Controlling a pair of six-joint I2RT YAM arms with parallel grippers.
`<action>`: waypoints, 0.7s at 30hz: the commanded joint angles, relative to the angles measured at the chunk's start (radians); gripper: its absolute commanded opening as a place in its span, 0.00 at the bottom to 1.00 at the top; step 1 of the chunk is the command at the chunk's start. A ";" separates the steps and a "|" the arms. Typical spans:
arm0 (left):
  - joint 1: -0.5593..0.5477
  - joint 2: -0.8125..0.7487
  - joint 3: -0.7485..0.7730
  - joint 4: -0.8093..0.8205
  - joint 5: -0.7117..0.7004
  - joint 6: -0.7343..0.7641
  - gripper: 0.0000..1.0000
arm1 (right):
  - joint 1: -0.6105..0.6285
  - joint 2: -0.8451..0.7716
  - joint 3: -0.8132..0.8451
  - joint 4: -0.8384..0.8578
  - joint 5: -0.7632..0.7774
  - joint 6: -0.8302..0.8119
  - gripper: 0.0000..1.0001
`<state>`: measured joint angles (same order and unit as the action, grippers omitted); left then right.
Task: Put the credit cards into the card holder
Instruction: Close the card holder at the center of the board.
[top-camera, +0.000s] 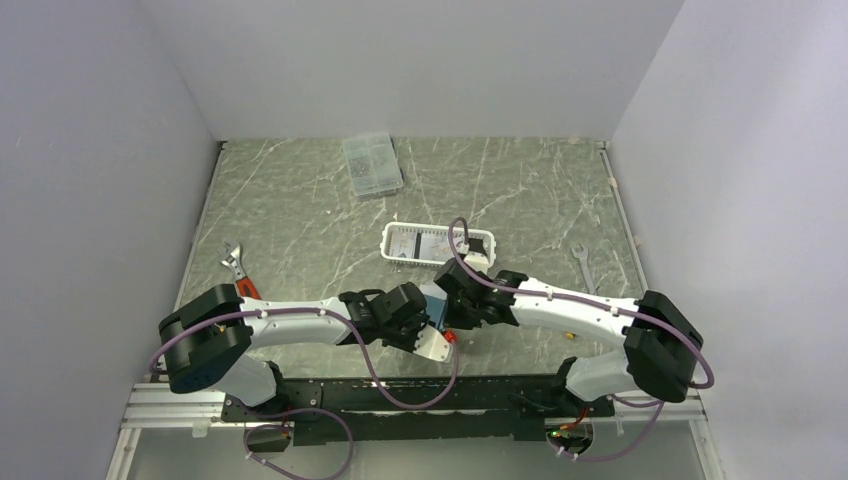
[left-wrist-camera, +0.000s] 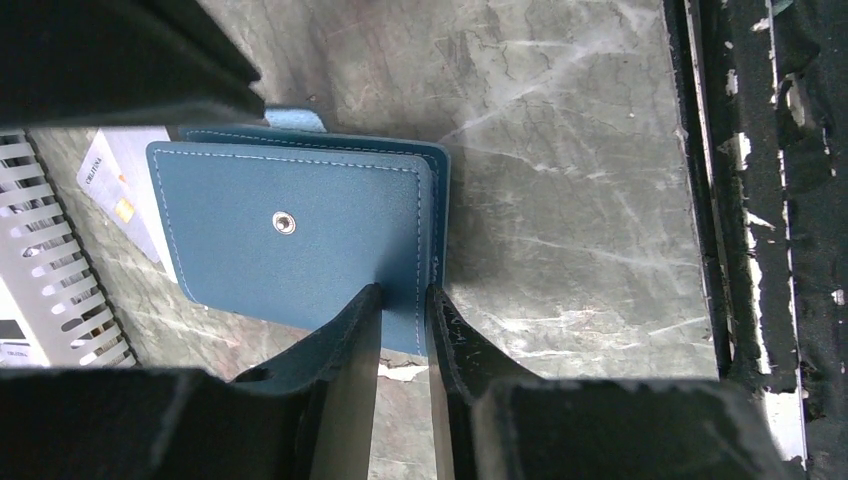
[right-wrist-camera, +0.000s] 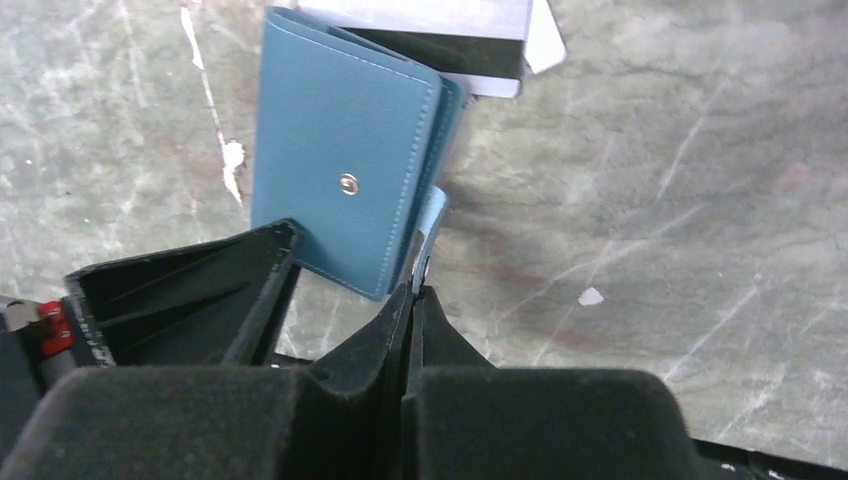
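The card holder (left-wrist-camera: 300, 230), a teal-blue folded wallet with a small metal snap, is folded shut just above the table between both arms (top-camera: 436, 298). My left gripper (left-wrist-camera: 405, 300) is shut on the wallet's lower corner, one finger on each face. My right gripper (right-wrist-camera: 413, 292) is shut on the pale blue snap tab (right-wrist-camera: 431, 222) that sticks out of the wallet's edge. A pale grey credit card (left-wrist-camera: 118, 188) lies on the table behind the wallet. In the right wrist view, credit cards (right-wrist-camera: 450, 45), one with a black stripe, lie partly under the wallet's far end.
A white slatted basket (top-camera: 387, 246) stands just beyond the grippers and shows at the left edge (left-wrist-camera: 55, 290) of the left wrist view. A clear compartment box (top-camera: 372, 165) sits at the back. A red-handled wrench (top-camera: 238, 270) lies left, a steel spanner (top-camera: 585, 265) right.
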<state>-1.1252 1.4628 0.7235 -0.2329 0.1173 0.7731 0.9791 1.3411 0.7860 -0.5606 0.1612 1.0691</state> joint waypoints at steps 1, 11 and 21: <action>0.001 -0.021 -0.013 0.000 0.049 0.002 0.27 | 0.006 0.036 0.077 0.066 0.003 -0.088 0.00; 0.001 -0.012 -0.005 -0.001 0.056 0.008 0.27 | -0.004 0.249 0.212 0.068 -0.090 -0.222 0.00; 0.001 -0.025 -0.021 0.025 0.058 0.014 0.27 | -0.041 0.285 0.171 0.140 -0.153 -0.237 0.00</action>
<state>-1.1202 1.4616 0.7200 -0.2298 0.1356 0.7738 0.9520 1.6218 0.9657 -0.5041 0.0559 0.8463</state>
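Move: The card holder's snap stud lies about 3 cm ahead of my right hand, 4 cm to its left and 3 cm below; those fingers already pinch the closing strap. The loose cards lie about 9 cm straight ahead of that hand, and the white tray about 15 cm ahead and 1 cm to its left. From my left hand, at the holder's near edge, the stud is about 4 cm ahead and 3 cm to the right. I keep the strap pinched in my right fingers and swing it left, a little forward and briefly up, about 4 cm across the holder's right edge and over the cover, then lower it about 2.5 cm onto the snap stud, turning my hand some 10 degrees counter-clockwise. My left fingertips stay on the cover's near edge, holding it down. ##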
